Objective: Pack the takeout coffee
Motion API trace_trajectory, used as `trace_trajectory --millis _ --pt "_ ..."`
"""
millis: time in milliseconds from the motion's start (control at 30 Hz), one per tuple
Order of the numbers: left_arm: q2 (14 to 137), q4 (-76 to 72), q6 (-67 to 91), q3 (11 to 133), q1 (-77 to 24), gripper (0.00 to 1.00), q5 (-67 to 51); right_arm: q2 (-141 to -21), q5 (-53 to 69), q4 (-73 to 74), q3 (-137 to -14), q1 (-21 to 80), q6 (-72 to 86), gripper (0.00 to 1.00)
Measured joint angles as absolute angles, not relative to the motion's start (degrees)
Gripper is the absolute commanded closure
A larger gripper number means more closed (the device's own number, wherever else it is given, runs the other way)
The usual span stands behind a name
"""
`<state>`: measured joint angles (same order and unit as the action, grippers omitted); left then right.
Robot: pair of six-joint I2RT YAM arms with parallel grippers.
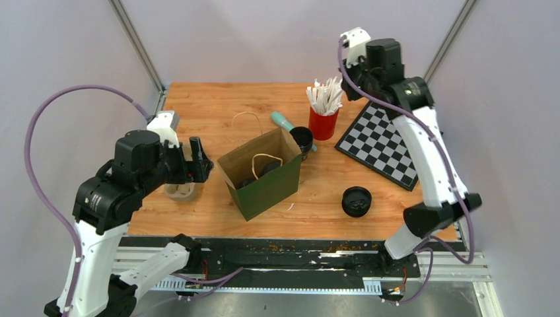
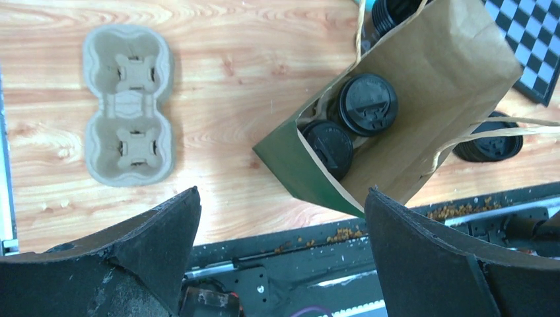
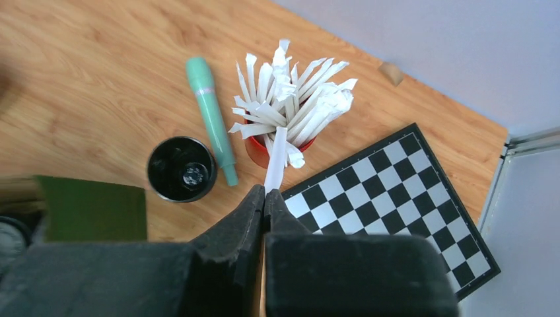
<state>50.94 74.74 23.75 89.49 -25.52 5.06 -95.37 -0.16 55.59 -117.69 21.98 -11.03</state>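
Observation:
An open brown paper bag [image 1: 261,175] with a green side stands mid-table. Two coffee cups with black lids [image 2: 368,104] [image 2: 328,146] sit upright inside it. A red cup [image 3: 257,152] holds several white paper-wrapped straws [image 3: 290,99]. My right gripper [image 3: 265,191] is shut on one wrapped straw [image 3: 276,158], which runs from the fingertips up to the bunch. My left gripper [image 2: 282,198] hangs open and empty above the table's near edge, left of the bag.
A pulp cup carrier [image 2: 129,105] lies left of the bag. An open black cup [image 3: 181,168] and a teal marker [image 3: 211,115] sit behind the bag. A black lid [image 1: 356,201] lies at front right. A chessboard [image 3: 396,205] is on the right.

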Motion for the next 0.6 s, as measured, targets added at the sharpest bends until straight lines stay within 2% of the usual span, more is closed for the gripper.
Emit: trace_trajectory --millis 200,400,600 --pt "49.2 72.1 23.4 89.6 -25.5 0.0 7.0 -81.3 0.8 59.7 -119.3 22.4 -5.1 1.0" --pt "50.7 70.3 21.9 89.7 -25.5 0.0 6.9 -67.2 10.7 57.5 -113.7 22.4 4.9 1.0" --pt "51.7 68.8 21.6 89.7 -25.5 0.0 6.2 -64.9 23.9 50.0 -105.7 23.1 16.2 1.0"
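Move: The right gripper already holds a straw. The paper bag's middle is about 24 cm to its left, 15 cm back and 19 cm below. The red straw cup stands some 6 cm ahead, 4 cm left and 25 cm down; the empty black cup is 12 cm left, 2 cm back and 26 cm down. From the left gripper the bag is roughly 9 cm ahead, 16 cm right and 18 cm below. Keep the right fingers shut on the straw and swing the arm back about 18 cm while lifting some 13 cm, away from the straw cup; finish with a short drift left. On the way roll the hand's left side up nearly 40 degrees and turn it a little counter-clockwise, so the straw reaches out left towards the bag. Let the open left gripper ease slightly forward and up. ##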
